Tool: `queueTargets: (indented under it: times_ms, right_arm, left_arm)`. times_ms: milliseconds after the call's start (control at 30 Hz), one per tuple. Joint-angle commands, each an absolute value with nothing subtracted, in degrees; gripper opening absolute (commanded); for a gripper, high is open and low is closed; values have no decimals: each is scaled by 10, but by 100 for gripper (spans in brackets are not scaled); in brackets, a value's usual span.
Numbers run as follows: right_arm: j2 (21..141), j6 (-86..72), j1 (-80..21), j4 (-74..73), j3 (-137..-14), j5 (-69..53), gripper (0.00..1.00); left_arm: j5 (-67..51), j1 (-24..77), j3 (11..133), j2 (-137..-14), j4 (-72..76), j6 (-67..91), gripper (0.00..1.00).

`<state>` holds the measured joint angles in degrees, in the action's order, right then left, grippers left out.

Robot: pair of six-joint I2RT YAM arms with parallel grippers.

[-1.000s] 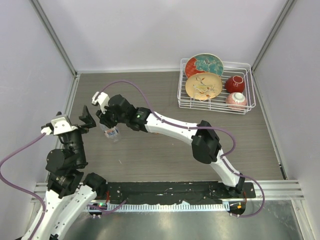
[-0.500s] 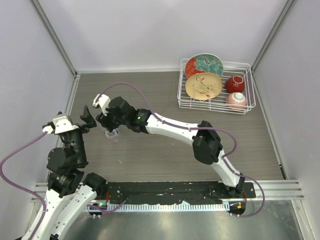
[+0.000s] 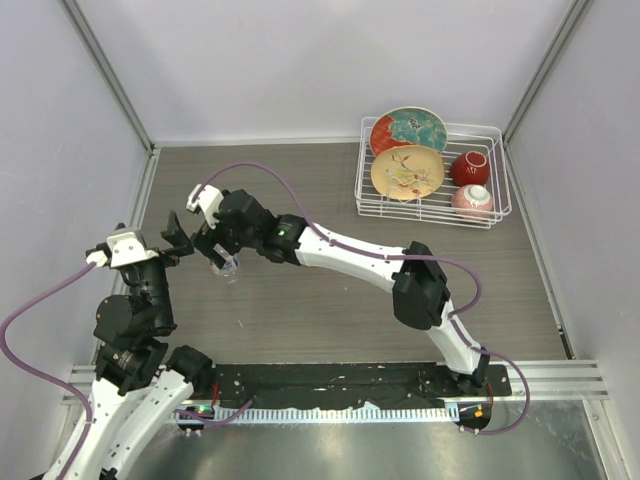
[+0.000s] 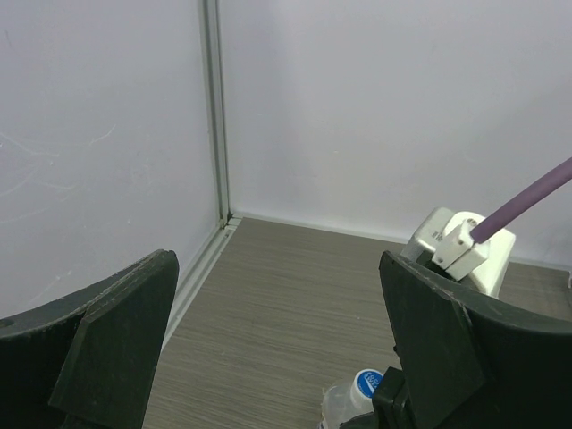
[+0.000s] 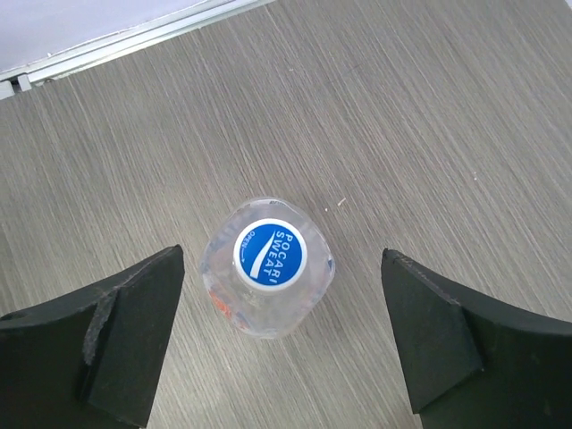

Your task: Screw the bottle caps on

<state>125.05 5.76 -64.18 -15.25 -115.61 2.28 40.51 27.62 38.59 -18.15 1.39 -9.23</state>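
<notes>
A small clear bottle [image 5: 268, 308] stands upright on the wooden table, seen from straight above in the right wrist view. A white cap with a blue printed top [image 5: 270, 254] sits on its neck. My right gripper [image 5: 281, 261] hangs open over it, one finger well clear on each side, touching nothing. From overhead, the right gripper [image 3: 217, 256] reaches far left above the bottle [image 3: 230, 268]. My left gripper [image 3: 177, 238] stands open and empty just left of it. The left wrist view shows the left gripper [image 4: 277, 295], the bottle [image 4: 344, 407] and its cap [image 4: 366, 384] low down.
A white wire rack [image 3: 500, 175] at the back right holds two patterned plates [image 3: 408, 150] and two bowls [image 3: 470, 168]. A metal rail [image 3: 145, 200] and the wall run close along the left. The right arm's purple cable [image 3: 260, 170] arches over the table.
My right gripper has opened from shut on the cap to wide apart, leaving the capped bottle standing alone. The left arm has stayed put.
</notes>
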Motion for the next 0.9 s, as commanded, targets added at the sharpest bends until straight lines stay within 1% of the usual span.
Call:
queueTargets:
  times_ms: [0, 100, 133, 167, 200, 233, 267, 333, 367, 400, 433, 467, 500, 533, 567, 600, 667, 700, 733, 800, 833, 867]
  right_arm:
    - [1173, 64, -643, -149, -1187, 23, 96]
    - [1133, 66, -643, -161, -1175, 22, 97]
    - [1117, 72, -643, -167, -1168, 25, 97]
    - [1101, 73, -643, -178, -1146, 34, 96]
    - [1060, 74, -643, -181, -1128, 67, 95]
    - [1039, 78, -642, -181, -1082, 81, 94]
    - [990, 78, -639, -181, -1056, 96, 91]
    - [947, 69, -632, -185, -983, 142, 88]
    - [923, 66, -628, -192, -963, 162, 82]
    - [888, 62, -619, -199, -945, 210, 79]
    - [869, 42, -612, -218, -917, 233, 74]
    - [854, 29, -601, -229, -906, 252, 71]
    - [825, 13, -579, -243, -896, 269, 63]
    - [812, -16, -563, -270, -878, 290, 60]
    - [800, -32, -551, -280, -868, 306, 55]
    - [785, -45, -538, -288, -857, 317, 42]
    - [744, -73, -502, -301, -819, 346, 31]
    - [730, -81, -492, -302, -808, 356, 27]
    - [703, -88, -477, -304, -787, 366, 18]
    - [679, -111, -465, -307, -770, 401, 11]
    - [667, -118, -457, -308, -756, 406, 3]
    - [650, -125, -436, -311, -750, 410, 1]
  left_arm:
    - [400, 272, 413, -194, 25, -98, 100]
    - [374, 272, 442, -218, -16, -92, 100]
    - [326, 272, 463, -234, -98, -84, 100]
    - [309, 272, 485, -252, -145, -77, 100]
    - [301, 272, 528, -291, -182, -65, 100]
    - [283, 272, 543, -306, -233, -66, 100]
    - [269, 272, 567, -332, -251, -87, 100]
    - [234, 272, 580, -351, -274, -102, 100]
    - [218, 272, 586, -359, -278, -108, 100]
    - [201, 272, 598, -372, -285, -118, 100]
    - [177, 272, 601, -379, -286, -121, 100]
    - [129, 272, 606, -386, -288, -126, 100]
    - [104, 272, 613, -400, -292, -127, 100]
    - [84, 272, 617, -408, -293, -127, 100]
    - [33, 272, 621, -417, -296, -127, 100]
    - [8, 272, 626, -428, -301, -129, 100]
    - [-44, 273, 642, -467, -301, -123, 100]
    - [-74, 276, 649, -482, -302, -118, 98]
    - [-85, 280, 674, -523, -304, -110, 92]
    - [-77, 309, 707, -572, -331, -115, 80]
    - [-49, 327, 734, -604, -344, -112, 64]
    - [-11, 370, 787, -667, -358, -112, 56]
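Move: The yellow cap lies about 30 cm to the right hand's right, 5 cm ahead and 20 cm below; the orange bottle is some 20 cm right, 4 cm ahead, 16 cm lower. The capped water bottle stands right under this hand, its middle about 9 cm down and a centimetre left. From the left hand the orange bottle is about 31 cm right, 11 cm ahead and 33 cm below; the water bottle is 12 cm right, 7 cm ahead, 27 cm lower. Already open around the water bottle's cap, the right hand draws straight up off it by some 15 cm, then sweeps about 37 cm right, past the orange bottle and the yellow cap, swinging clockwise and closing nearly shut, sinking a little late. The left hand heads right towards the orange bottle, about 17 cm, also forward and slightly down, turning clockwise and tipping down while its fingers begin to close on nothing. ##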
